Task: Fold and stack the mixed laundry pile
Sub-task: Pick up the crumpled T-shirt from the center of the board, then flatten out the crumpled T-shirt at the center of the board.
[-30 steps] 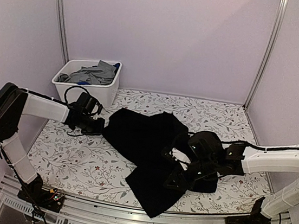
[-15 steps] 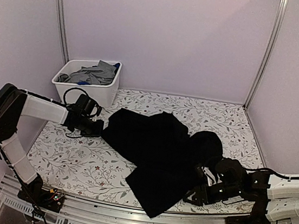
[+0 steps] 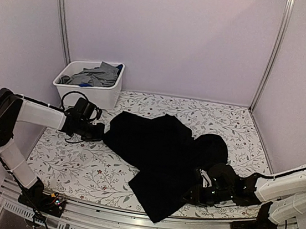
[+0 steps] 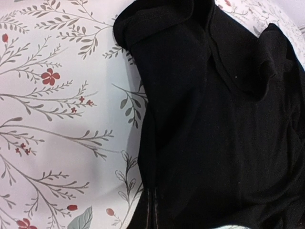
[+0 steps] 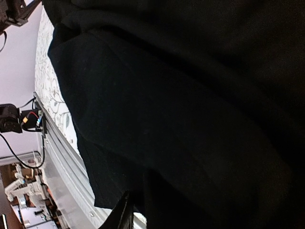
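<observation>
A black T-shirt lies crumpled across the middle of the flowered table, and it covers much of the left wrist view and the right wrist view. My left gripper is at the shirt's left edge, shut on a fold of the black cloth. My right gripper sits low at the shirt's near right side. One of its fingers shows beside the hem; the other is hidden by cloth. A grey garment and a bit of blue cloth lie in the bin.
The white plastic bin stands at the back left corner. The shirt's lower flap reaches close to the metal rail along the table's near edge. Lilac walls with metal posts close the back and both sides.
My right arm has dropped a little at the shirt's near right side. My left gripper has shifted slightly left with the cloth's edge.
</observation>
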Motion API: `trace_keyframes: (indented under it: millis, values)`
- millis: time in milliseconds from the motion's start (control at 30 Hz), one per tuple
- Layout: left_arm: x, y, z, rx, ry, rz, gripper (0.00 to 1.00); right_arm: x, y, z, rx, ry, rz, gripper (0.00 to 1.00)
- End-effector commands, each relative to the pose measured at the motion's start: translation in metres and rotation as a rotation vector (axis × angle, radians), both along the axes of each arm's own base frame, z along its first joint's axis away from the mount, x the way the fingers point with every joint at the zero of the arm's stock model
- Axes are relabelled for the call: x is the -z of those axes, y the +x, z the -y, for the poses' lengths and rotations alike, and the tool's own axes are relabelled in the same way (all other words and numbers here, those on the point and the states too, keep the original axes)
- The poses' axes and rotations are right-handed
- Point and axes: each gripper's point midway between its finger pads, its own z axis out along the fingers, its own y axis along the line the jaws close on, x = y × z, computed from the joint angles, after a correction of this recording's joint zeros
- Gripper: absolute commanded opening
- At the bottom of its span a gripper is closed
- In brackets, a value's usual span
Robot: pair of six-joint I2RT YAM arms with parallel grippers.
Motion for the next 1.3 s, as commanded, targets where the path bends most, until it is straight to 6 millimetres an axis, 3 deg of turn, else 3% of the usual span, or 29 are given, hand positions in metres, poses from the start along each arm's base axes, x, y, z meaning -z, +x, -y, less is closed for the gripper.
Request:
trace_keyframes:
  millis: [0, 33, 133, 233, 333, 467, 633, 800, 900, 967, 1067, 1100, 1200, 1267]
  values:
    - [-0.012, -0.007, -0.002, -0.013, -0.056, 0.023, 0.0, -0.013, 0.011, -0.009, 0.034, 0.056, 0.05, 0.07]
    - [-0.014, -0.01, -0.002, -0.008, -0.065, 0.026, 0.0, -0.018, 0.015, -0.006, 0.051, 0.054, 0.07, 0.01]
    - [-0.024, -0.019, 0.004, 0.022, -0.105, 0.04, 0.0, -0.053, 0.037, 0.011, 0.142, 0.064, 0.183, 0.0]
    - [-0.057, -0.023, 0.016, 0.065, -0.152, 0.118, 0.0, -0.107, 0.061, 0.038, 0.254, 0.081, 0.343, 0.0]
    - [-0.098, -0.025, 0.026, 0.088, -0.182, 0.202, 0.0, -0.166, 0.08, 0.065, 0.327, 0.104, 0.5, 0.0]
    - [-0.157, -0.025, 0.036, 0.107, -0.218, 0.311, 0.0, -0.237, 0.088, 0.09, 0.385, 0.137, 0.67, 0.0]
    - [-0.237, -0.03, 0.056, 0.157, -0.214, 0.461, 0.0, -0.321, 0.094, 0.105, 0.421, 0.159, 0.873, 0.0]
    - [-0.325, -0.041, 0.071, 0.213, -0.274, 0.642, 0.0, -0.422, 0.097, 0.126, 0.476, 0.127, 1.085, 0.0]
    - [-0.361, -0.04, 0.074, 0.227, -0.258, 0.728, 0.0, -0.466, 0.105, 0.135, 0.497, 0.03, 1.198, 0.0]
    - [-0.371, -0.029, 0.075, 0.216, -0.212, 0.736, 0.0, -0.485, 0.114, 0.138, 0.514, -0.046, 1.243, 0.0]
    - [-0.36, -0.005, 0.084, 0.203, -0.122, 0.65, 0.0, -0.486, 0.144, 0.13, 0.494, -0.155, 1.219, 0.0]
    - [-0.352, 0.002, 0.088, 0.204, -0.105, 0.613, 0.0, -0.475, 0.161, 0.121, 0.457, -0.165, 1.177, 0.0]
    - [-0.333, 0.015, 0.1, 0.184, -0.121, 0.521, 0.0, -0.442, 0.205, 0.122, 0.429, -0.135, 0.999, 0.0]
    - [-0.322, 0.031, 0.103, 0.167, -0.146, 0.462, 0.0, -0.433, 0.223, 0.127, 0.43, -0.083, 0.924, 0.0]
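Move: My left hand still holds the T-shirt's left edge shut in its fingers; the shirt's middle lies about 25 cm to its right and 5 cm nearer me, and the laundry bin some 22 cm ahead and 8 cm to its left. My right fingers, still partly open, are right at the shirt's near right edge. From them the shirt's middle is about 17 cm ahead and 7 cm left, its near corner roughly 9 cm back and 9 cm left. I shut my right fingers on the edge of the T-shirt and, with my left keeping its pinch, swing both hands up fast off the board, the right nearly 50 cm with some way forward and right, the left close to 40 cm, drifting right. Both wrists tip their fingers upwards, the right the more; at the very end both push forward and sink a little. ##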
